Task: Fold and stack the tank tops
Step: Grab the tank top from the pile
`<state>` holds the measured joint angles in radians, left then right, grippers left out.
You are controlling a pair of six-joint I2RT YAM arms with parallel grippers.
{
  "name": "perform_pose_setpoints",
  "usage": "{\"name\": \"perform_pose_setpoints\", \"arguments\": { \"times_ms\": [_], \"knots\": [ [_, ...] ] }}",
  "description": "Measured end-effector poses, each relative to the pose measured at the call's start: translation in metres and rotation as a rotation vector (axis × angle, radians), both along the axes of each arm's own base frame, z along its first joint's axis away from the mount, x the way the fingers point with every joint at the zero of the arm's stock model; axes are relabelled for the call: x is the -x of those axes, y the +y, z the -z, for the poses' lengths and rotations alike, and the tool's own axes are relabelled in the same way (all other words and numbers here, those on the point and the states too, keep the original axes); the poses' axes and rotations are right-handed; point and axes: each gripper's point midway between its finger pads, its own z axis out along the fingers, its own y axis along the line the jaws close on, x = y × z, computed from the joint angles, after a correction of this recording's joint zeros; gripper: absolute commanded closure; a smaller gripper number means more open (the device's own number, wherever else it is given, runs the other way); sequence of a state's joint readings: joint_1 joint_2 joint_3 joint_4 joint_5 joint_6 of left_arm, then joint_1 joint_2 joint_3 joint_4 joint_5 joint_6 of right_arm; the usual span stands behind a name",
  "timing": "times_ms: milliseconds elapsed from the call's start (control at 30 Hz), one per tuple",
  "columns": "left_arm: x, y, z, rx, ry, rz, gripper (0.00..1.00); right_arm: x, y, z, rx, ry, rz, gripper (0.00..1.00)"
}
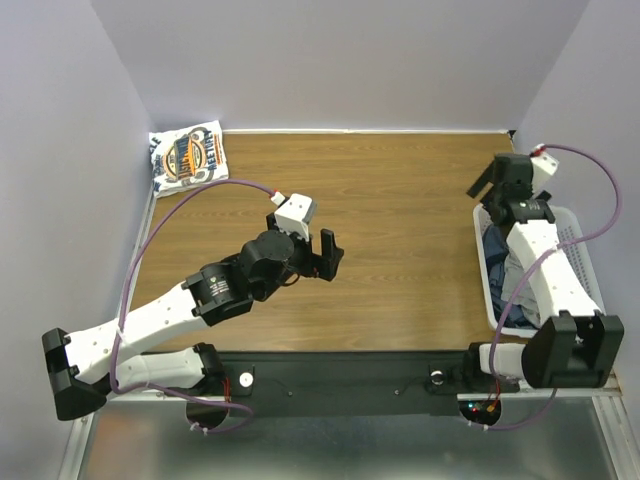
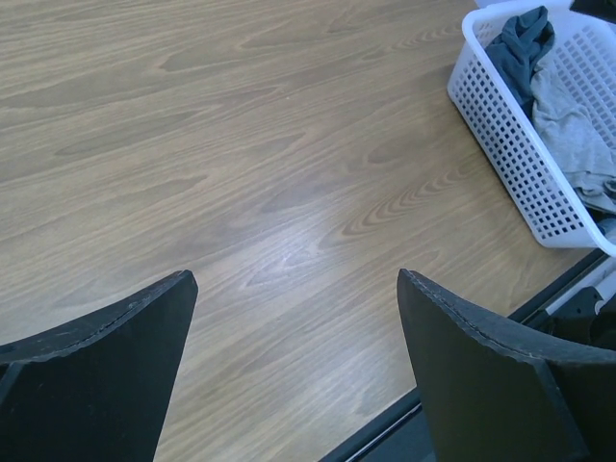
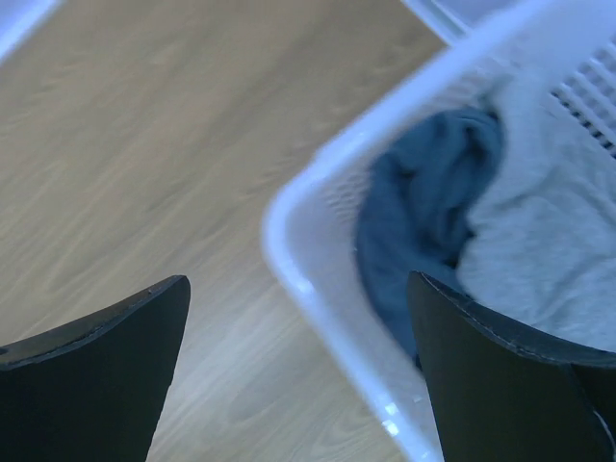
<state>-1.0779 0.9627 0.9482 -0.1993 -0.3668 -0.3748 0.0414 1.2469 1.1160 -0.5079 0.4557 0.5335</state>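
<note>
A white tank top with a blue-and-orange round logo lies folded at the table's far left corner. A dark slate-blue tank top and a light grey one lie bunched in the white mesh basket at the right; both also show in the left wrist view, the dark one and the grey one. My left gripper hangs open over bare wood mid-table, holding nothing. My right gripper stands open above the basket's far left corner, its jaws clear of the rim, empty.
The wooden table is bordered by grey walls at the back and sides. A black rail runs along the near edge with both arm bases on it. The basket stands against the right edge.
</note>
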Motion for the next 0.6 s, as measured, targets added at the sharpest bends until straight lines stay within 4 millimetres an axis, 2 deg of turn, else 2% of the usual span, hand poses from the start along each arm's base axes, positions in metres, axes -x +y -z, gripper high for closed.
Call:
{"name": "perform_pose_setpoints", "arguments": {
  "times_ms": [67, 167, 233, 333, 367, 500, 600],
  "knots": [
    [0.000, 0.000, 0.000, 0.002, 0.001, 0.002, 0.03, 0.002, -0.036, 0.022, -0.016, 0.061, 0.109, 0.00],
    [0.001, 0.001, -0.001, 0.005, 0.003, 0.011, 0.03, 0.005, -0.063, 0.047, -0.050, 0.115, 0.202, 0.00],
    [0.002, 0.002, -0.002, 0.005, 0.004, 0.017, 0.03, 0.017, -0.079, 0.063, -0.061, 0.148, 0.266, 0.00],
    [0.004, 0.004, -0.004, 0.008, 0.002, 0.030, 0.03, 0.044, -0.102, 0.082, -0.072, 0.179, 0.376, 0.00],
    [0.004, 0.004, -0.004, 0.009, 0.003, 0.034, 0.03, 0.049, -0.105, 0.085, -0.076, 0.182, 0.391, 0.00],
    [0.004, 0.005, 0.000, -0.009, 0.012, 0.055, 0.03, 0.091, -0.125, 0.094, -0.092, 0.178, 0.506, 0.00],
    [0.003, 0.003, 0.005, -0.024, 0.023, 0.072, 0.03, 0.109, -0.135, 0.095, -0.098, 0.161, 0.564, 0.01]
  ]
}}
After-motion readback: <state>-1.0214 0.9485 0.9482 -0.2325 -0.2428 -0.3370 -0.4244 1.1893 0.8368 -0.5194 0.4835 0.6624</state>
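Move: The grey tank top in the white basket lies about 17 cm back and 11 cm to the right of the right hand, some 16 cm below it. The dark blue tank top beside it is around 14 cm back and 4 cm to the right, also about 16 cm down; the basket's middle is roughly 15 cm back and 13 cm right. From the left hand the grey top lies about 53 cm to the right, 4 cm back and 24 cm lower. The right hand swings some 13 cm to the right while sinking about 9 cm, passing from the basket's far left corner to over the clothes, then draws back roughly 11 cm towards the grey tank top as the descent levels off. The wrist turns some 30 degrees clockwise and tips about 10 degrees as the hand goes, bringing the grey top into line with the fingers, which stay wide open and show no touch on the cloth. ##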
